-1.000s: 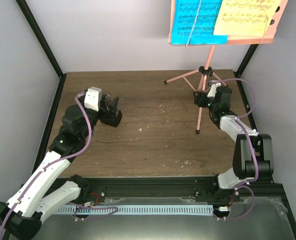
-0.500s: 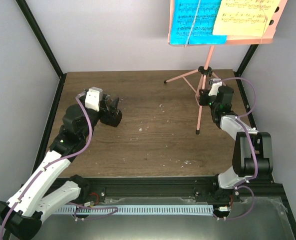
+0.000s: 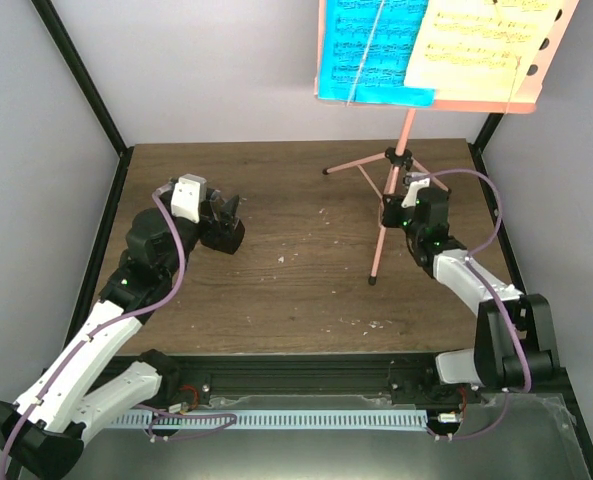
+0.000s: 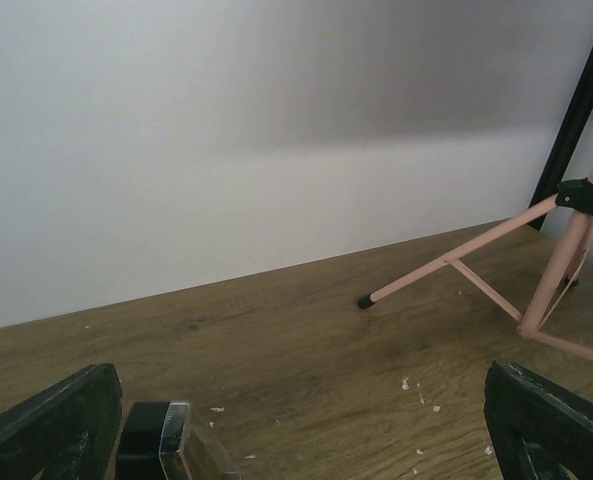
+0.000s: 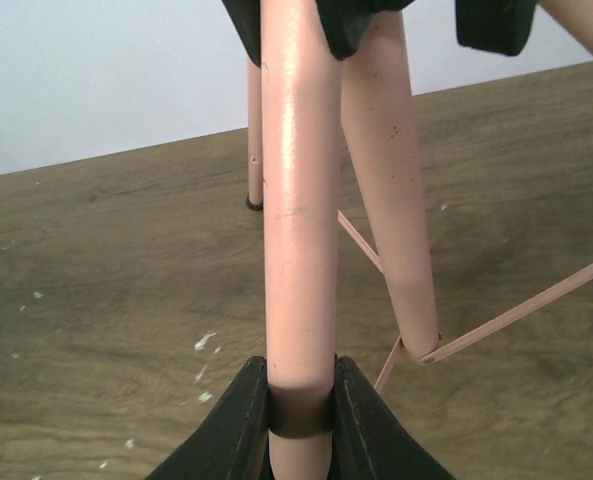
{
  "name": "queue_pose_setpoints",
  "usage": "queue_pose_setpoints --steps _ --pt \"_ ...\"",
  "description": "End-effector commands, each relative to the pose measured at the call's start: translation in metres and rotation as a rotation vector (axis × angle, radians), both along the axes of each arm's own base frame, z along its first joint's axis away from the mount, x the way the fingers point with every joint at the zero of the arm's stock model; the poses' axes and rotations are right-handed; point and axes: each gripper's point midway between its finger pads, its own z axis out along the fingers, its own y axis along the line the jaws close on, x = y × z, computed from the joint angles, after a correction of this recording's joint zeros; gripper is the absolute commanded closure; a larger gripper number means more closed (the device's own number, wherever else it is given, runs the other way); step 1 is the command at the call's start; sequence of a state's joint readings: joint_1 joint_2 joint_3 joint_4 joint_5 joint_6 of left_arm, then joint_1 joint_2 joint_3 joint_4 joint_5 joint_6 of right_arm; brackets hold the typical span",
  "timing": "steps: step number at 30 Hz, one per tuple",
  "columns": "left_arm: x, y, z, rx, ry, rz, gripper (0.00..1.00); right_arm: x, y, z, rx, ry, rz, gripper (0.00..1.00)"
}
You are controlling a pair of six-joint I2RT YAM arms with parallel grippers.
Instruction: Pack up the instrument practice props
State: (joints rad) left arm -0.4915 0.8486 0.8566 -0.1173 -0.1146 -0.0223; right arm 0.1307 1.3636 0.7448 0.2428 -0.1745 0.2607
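The pink music stand [image 3: 408,130] is at the back right of the table. Its desk [image 3: 536,75] carries a cyan page [image 3: 371,45] and a pale-yellow page [image 3: 476,40]. My right gripper [image 3: 394,205] is shut on one pink tube of the tripod [image 5: 298,250], just below the black hub. In the right wrist view its fingers [image 5: 238,420] press the tube from both sides. My left gripper [image 3: 226,215] stands open high over the table at the left. A small black metronome [image 4: 161,445] with a clear face shows between its fingers [image 4: 61,420], nearer the left one.
Tripod feet rest at the back [image 3: 326,171] and the front [image 3: 373,281]. White crumbs [image 3: 371,324] dot the wooden table [image 3: 296,290]. Black frame posts [image 3: 81,75] stand at the back corners against grey walls. A black rail [image 3: 306,385] runs along the near edge.
My right gripper has shut on the tripod tube and moved left. The whole stand has shifted left with it, desk and front foot included. The left arm has not moved.
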Motion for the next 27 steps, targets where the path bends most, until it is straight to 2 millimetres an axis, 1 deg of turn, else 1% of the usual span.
queue_pose_setpoints --steps 1,7,8,11,12,17,21,23,25,26,27 --pt "0.0 -0.002 0.012 -0.016 -0.019 -0.011 0.0 -0.023 0.035 0.025 0.106 -0.015 0.004 0.99" --pt "0.001 -0.002 0.01 -0.016 -0.014 -0.011 0.0 -0.049 0.07 0.021 0.218 0.032 -0.064 0.99" --pt "0.001 -0.002 0.01 -0.017 -0.012 -0.01 0.0 -0.054 0.081 0.02 0.231 0.039 -0.062 0.99" --pt "0.001 -0.003 0.01 -0.017 -0.011 -0.012 0.0 -0.061 0.103 0.018 0.258 0.05 -0.079 0.99" --pt "0.001 -0.003 0.01 -0.018 -0.012 -0.013 0.0 -0.062 0.111 0.014 0.264 0.065 -0.083 0.99" --pt "0.0 -0.001 0.011 -0.017 -0.019 -0.007 0.0 -0.071 0.159 0.002 0.295 0.112 -0.076 0.99" --pt "0.0 -0.001 0.011 -0.012 -0.019 -0.004 0.0 -0.081 0.201 0.0 0.317 0.127 -0.029 0.99" --pt "0.0 0.0 0.011 -0.011 -0.021 -0.002 0.0 -0.084 0.216 -0.005 0.32 0.141 -0.014 0.99" --pt "0.0 0.0 0.011 -0.011 -0.022 -0.002 0.0 -0.085 0.226 -0.01 0.325 0.156 0.002 0.99" --pt "0.0 0.0 0.012 -0.011 -0.023 -0.001 0.0 -0.086 0.23 -0.013 0.323 0.166 0.012 0.98" --pt "0.0 0.0 0.012 -0.012 -0.024 0.001 0.0 -0.087 0.233 -0.015 0.326 0.173 0.022 0.94"
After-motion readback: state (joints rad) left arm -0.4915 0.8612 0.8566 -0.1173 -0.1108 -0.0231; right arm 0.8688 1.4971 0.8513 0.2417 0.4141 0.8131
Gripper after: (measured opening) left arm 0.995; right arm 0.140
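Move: My right hand already grips the music stand's front leg; its hub is about 10 cm ahead and 13 above, the leg's black foot some 10 back, 3 left and 19 below. I am taking it to open table about 8 cm back, 21 left and 19 below; the metronome stands roughly 44 left, 2 ahead. From my left hand, that open spot is about 4 cm ahead, 17 right, 34 below. Keeping my right fingers shut on the front leg, I haul the music stand left and back towards the open middle of the table, about 21 cm left and 8 back at steady height. Most of the backward pull comes first, then it runs nearly straight left while my wrist rolls some 15 degrees, its left side rising. ##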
